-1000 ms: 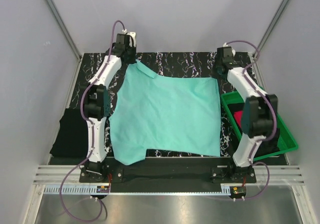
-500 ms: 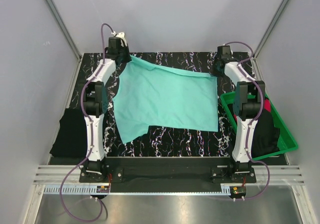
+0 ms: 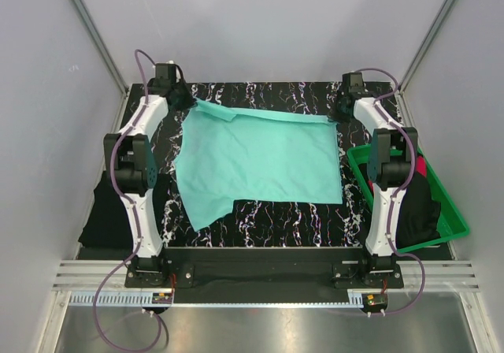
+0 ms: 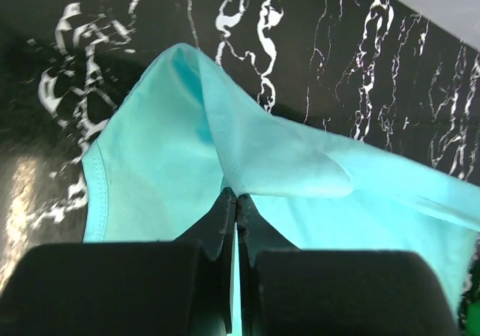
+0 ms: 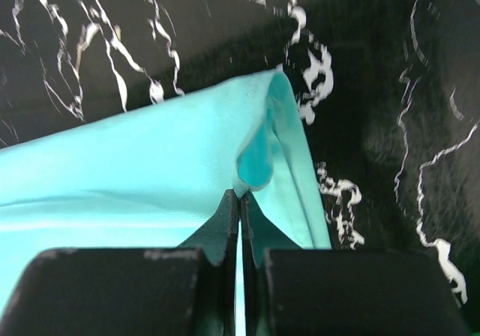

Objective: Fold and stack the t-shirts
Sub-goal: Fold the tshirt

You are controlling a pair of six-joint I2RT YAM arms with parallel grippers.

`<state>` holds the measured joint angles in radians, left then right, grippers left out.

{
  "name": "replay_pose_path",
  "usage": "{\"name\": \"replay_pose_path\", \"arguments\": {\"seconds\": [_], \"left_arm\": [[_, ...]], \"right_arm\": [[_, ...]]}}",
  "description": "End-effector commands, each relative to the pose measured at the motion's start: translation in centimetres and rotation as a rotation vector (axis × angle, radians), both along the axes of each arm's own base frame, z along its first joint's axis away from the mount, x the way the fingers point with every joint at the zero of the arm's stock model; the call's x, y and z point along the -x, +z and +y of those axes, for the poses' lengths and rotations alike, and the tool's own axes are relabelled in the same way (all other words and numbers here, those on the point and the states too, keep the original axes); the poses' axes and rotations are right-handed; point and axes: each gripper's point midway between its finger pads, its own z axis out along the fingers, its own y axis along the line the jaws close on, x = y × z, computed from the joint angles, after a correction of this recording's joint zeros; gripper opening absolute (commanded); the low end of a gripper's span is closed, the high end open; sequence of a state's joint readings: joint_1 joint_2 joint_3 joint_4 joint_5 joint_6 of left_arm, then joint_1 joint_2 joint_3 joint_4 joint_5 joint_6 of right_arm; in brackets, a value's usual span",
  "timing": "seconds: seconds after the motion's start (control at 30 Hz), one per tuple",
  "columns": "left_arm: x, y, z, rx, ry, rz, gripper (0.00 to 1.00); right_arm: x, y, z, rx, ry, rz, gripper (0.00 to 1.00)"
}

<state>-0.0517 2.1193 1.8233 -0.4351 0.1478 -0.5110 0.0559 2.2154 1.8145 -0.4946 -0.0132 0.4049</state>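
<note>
A turquoise-mint t-shirt [image 3: 260, 160] lies spread on the black marbled mat [image 3: 276, 215], its far edge stretched between my two grippers. My left gripper [image 3: 187, 101] is shut on the shirt's far left corner; in the left wrist view its tips [image 4: 236, 195] pinch a raised fold of the cloth [image 4: 285, 163]. My right gripper [image 3: 337, 115] is shut on the far right corner, and in the right wrist view its tips [image 5: 240, 193] clamp a small pucker of the cloth [image 5: 150, 171]. A black t-shirt [image 3: 106, 211] lies on the mat's near left corner.
A green tray [image 3: 455, 215] stands at the right beside the right arm, holding a black t-shirt [image 3: 421, 207] and a red-pink one [image 3: 420, 165]. Grey walls close in on the back and both sides. A metal rail runs along the near edge.
Both arms were already at the far side, dragging the turquoise shirt away from the near edge. The left gripper has since moved further left, pulling the far edge taut.
</note>
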Motion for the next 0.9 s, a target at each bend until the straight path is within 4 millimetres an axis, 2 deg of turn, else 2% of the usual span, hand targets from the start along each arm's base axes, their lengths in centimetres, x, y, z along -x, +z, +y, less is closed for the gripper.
{"name": "replay_pose_path", "arguments": {"seconds": [0.0, 0.3, 0.47, 0.73, 0.87], "left_arm": [[1.8, 3.6, 0.7, 0.05, 0.03, -0.001, 0.0], [5.9, 2.7, 0.1, 0.128, 0.008, 0.107, 0.0], [8.0, 1.4, 0.2, 0.126, 0.017, 0.161, 0.05], [10.4, 0.5, 0.6, 0.115, 0.038, 0.216, 0.04], [11.6, 0.3, 1.2, 0.082, 0.05, 0.238, 0.04]], "right_arm": [[0.8, 3.4, 0.2, -0.032, -0.002, -0.039, 0.0], [2.3, 3.8, -0.1, -0.015, 0.007, -0.01, 0.0], [3.1, 3.9, 0.0, -0.016, 0.009, 0.003, 0.0], [5.0, 4.4, -0.2, -0.018, 0.012, 0.026, 0.0], [5.9, 3.8, 0.2, -0.039, 0.009, 0.049, 0.0]]}}
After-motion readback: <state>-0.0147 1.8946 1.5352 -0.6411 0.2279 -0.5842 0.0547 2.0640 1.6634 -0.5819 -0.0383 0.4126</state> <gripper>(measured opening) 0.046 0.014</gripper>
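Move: Both hands already pinch the far edge of the t-shirt. Its near-left sleeve, lying flat, is about 41 cm back from the left hand, 3 cm to its right and 10 cm below; the black cloth lies 41 cm back and 30 cm left. For the right hand, the near hem's right corner is some 33 cm back, 2 cm right and 5 cm lower, and the green bin's middle is 32 cm back and 30 cm right. Back towards the near hem go both hands, drawing the t-shirt's far edge over its own body: the left faster, some 11 cm, rising slightly and then sinking a couple of centimetres below its start as its fingers tip about 15 degrees further down. The right goes about 5 cm, dipping slightly before rising about a centimetre above its start, its fingers shut on the cloth; the left's stay all but shut. ##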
